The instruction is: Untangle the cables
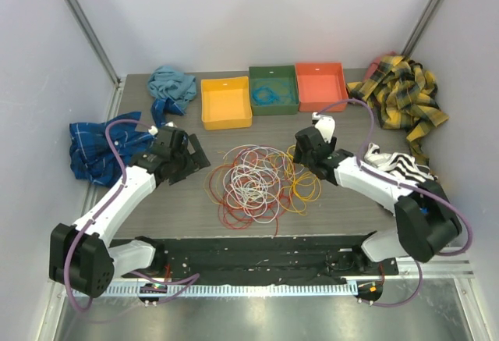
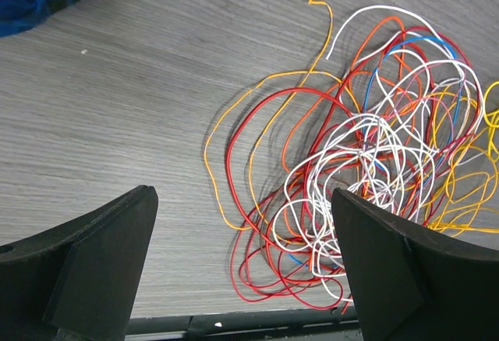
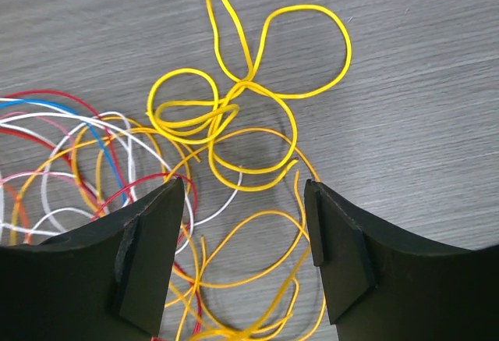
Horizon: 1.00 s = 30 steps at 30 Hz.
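Note:
The cables (image 1: 257,181) lie as one tangled heap of red, orange, yellow and white wires in the middle of the table. My left gripper (image 1: 191,158) stands open at the heap's left edge. In the left wrist view its jaws (image 2: 242,193) are wide apart, with red and orange loops (image 2: 265,161) on the table between them and nothing gripped. My right gripper (image 1: 306,150) is over the heap's right side. In the right wrist view its jaws (image 3: 244,185) are open above loose yellow wire loops (image 3: 234,115), which rest on the table untouched.
Yellow (image 1: 225,103), green (image 1: 273,90) and orange-red (image 1: 320,85) bins line the back; the green one holds a blue wire. Cloths lie around: blue plaid (image 1: 97,146), teal (image 1: 171,83), yellow plaid (image 1: 401,95), striped (image 1: 398,165). A black strip (image 1: 257,255) borders the near edge.

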Each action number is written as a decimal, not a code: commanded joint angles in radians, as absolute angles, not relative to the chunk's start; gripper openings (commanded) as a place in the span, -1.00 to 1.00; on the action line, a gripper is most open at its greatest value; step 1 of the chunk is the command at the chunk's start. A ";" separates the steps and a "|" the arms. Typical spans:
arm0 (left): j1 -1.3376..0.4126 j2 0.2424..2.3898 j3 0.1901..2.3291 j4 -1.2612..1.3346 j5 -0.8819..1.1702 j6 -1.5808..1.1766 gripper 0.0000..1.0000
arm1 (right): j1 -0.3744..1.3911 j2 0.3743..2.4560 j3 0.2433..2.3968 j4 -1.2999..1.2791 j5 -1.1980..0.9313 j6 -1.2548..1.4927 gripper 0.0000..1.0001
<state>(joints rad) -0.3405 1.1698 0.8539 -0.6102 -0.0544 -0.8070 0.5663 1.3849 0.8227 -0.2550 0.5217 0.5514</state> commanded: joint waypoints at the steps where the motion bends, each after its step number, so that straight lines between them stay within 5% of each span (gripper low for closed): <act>1: -0.344 1.164 0.853 -0.575 -0.025 -0.813 1.00 | 0.555 1.449 0.882 -0.169 0.574 0.558 0.39; 10: -0.342 1.167 0.848 -0.583 -0.028 -0.801 1.00 | 0.519 1.630 0.957 -0.112 0.621 0.549 0.06; 13: -0.344 1.175 0.850 -0.589 -0.031 -0.801 1.00 | 0.505 1.654 0.963 -0.081 0.635 0.548 -0.29; 15: -0.344 1.175 0.847 -0.591 -0.031 -0.801 1.00 | 0.497 1.675 0.974 -0.086 0.643 0.545 -0.86; 16: -0.342 1.175 0.847 -0.594 -0.031 -0.801 1.00 | 0.497 1.674 0.991 -0.100 0.653 0.546 -0.98; 30: -0.344 1.181 0.841 -0.551 0.035 -0.815 1.00 | 0.584 1.221 1.291 -0.296 0.691 0.362 -0.94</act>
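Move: The right hand's open fingers are over the bright yellow cable: its crossing lies about 5 cm ahead, in line with the hand sideways, and roughly 5 cm lower. The white and red tangle is centred some 14 cm to the right hand's left and 5 cm back. The green tray stands about 21 cm ahead and 9 cm left, the red tray 22 cm ahead and 4 cm right. From the left hand the yellow crossing is roughly 30 cm right and 3 cm ahead. No cable contact can be made out, either at first or once the hand is high. The right hand glides forward about 5 cm and sinks some 4 cm towards the yellow cable's crossing, its fingers closing fully on the way. It then climbs fast, about 24 cm nearly straight up and away from the cable, tilting its fingers up to point further forward, fingers staying shut. ##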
